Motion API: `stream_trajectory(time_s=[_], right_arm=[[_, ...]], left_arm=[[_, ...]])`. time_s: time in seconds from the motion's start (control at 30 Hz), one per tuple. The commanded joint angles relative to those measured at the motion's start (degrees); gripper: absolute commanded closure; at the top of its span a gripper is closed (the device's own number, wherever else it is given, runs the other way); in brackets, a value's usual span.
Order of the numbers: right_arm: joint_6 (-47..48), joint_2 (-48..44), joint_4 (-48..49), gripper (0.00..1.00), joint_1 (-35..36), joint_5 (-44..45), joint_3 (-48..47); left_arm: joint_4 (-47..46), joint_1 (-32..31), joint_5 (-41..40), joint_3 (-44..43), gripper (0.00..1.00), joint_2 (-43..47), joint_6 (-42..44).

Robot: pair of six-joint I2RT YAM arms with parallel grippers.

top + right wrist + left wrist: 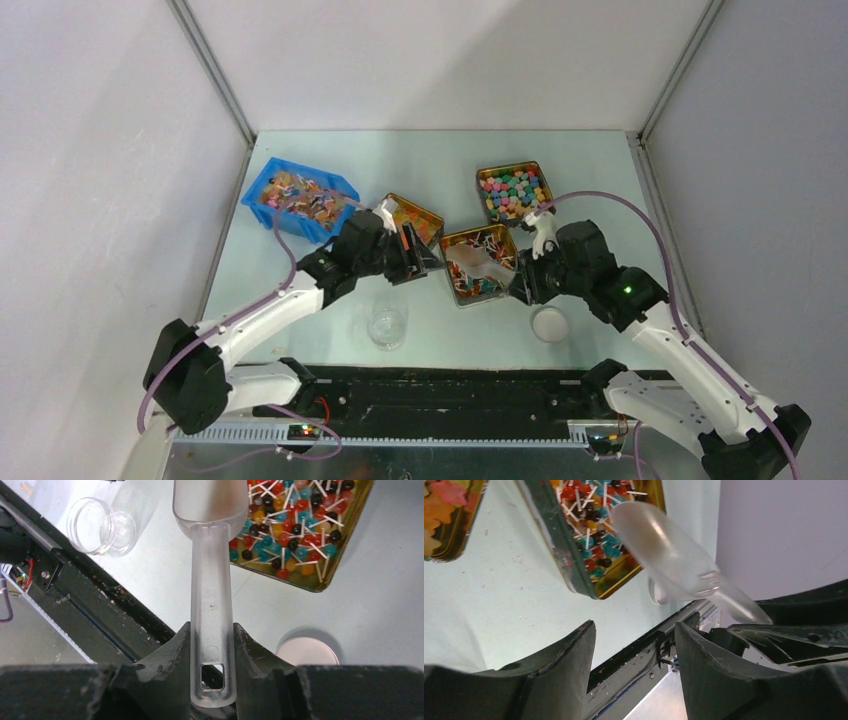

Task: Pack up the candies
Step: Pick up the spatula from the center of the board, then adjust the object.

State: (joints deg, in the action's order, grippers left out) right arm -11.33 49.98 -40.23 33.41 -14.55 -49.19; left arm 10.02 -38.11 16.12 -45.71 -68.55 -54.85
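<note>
The candies (476, 288), small lollipops with red, teal, orange and dark heads on white sticks, fill a gold tin (449, 268) at mid-table. My right gripper (516, 281) is shut on the handle of a frosted clear scoop (212, 595), whose bowl hangs over the candies (295, 525) in the tin (320, 587). In the left wrist view the scoop (669, 550) reaches over the same candies (591, 540). My left gripper (420, 258) is just left of the tin, and its fingers (574, 652) stand open around nothing.
A clear jar (387, 327) stands at the near edge, its white lid (550, 323) to the right. A tin of orange gummies (418, 218), a tin of coloured cubes (513, 192) and a blue bin (300, 200) of sweets sit farther back.
</note>
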Motion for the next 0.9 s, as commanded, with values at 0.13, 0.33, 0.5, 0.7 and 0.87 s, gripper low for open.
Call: stream_trajectory(time_s=[0.13, 0.33, 0.5, 0.7, 0.87], right_arm=[[1.2, 0.22, -2.83, 1.0, -4.99, 1.72, -3.15], [-0.58, 4.42, -6.76, 1.0, -7.29, 0.76, -7.72], [-2.81, 7.51, -10.55, 1.0, -8.47, 0.53, -11.9], [-4.46, 12.83, -17.5, 1.0, -8.97, 0.23, -16.96], [-4.67, 14.83, -21.36, 1.0, -9.0, 0.1, -18.7]], left_arm=[[3.48, 0.93, -0.01, -4.23, 0.4, -8.01, 1.58], [9.5, 0.67, -1.26, -12.77, 0.45, -20.1, 4.9], [13.88, 0.64, -1.43, -19.31, 0.52, -28.06, 5.93], [15.27, 0.52, -1.44, -22.67, 0.61, -34.21, 6.39], [15.81, 0.28, -1.42, -23.09, 0.72, -36.76, 6.75]])
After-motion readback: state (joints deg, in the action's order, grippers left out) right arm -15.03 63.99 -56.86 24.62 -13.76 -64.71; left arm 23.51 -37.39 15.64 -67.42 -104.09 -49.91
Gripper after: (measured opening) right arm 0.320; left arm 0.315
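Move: The left hand, empty and open, hangs above the gap left of the lollipop box, whose middle lies some 11 cm to its right, 5 cm ahead and 15 cm below. The star candy box is about 11 cm ahead and 6 cm left, the clear jar roughly 8 cm back and 8 cm left. From the right hand, holding the spatula, the lollipop box is around 9 cm ahead and 4 cm left, the round lid 3 cm back and 8 cm right. Downward first, then forward as well, the left hand sinks about 12 cm to the lollipop box's left wall, tipping further down and rolling some 20 degrees, its fingers narrowing by half until they straddle the rim. The right hand keeps its grip on the spatula handle and swings it about 3 cm right and 2.5 cm forward, turning clockwise and tipping down. ##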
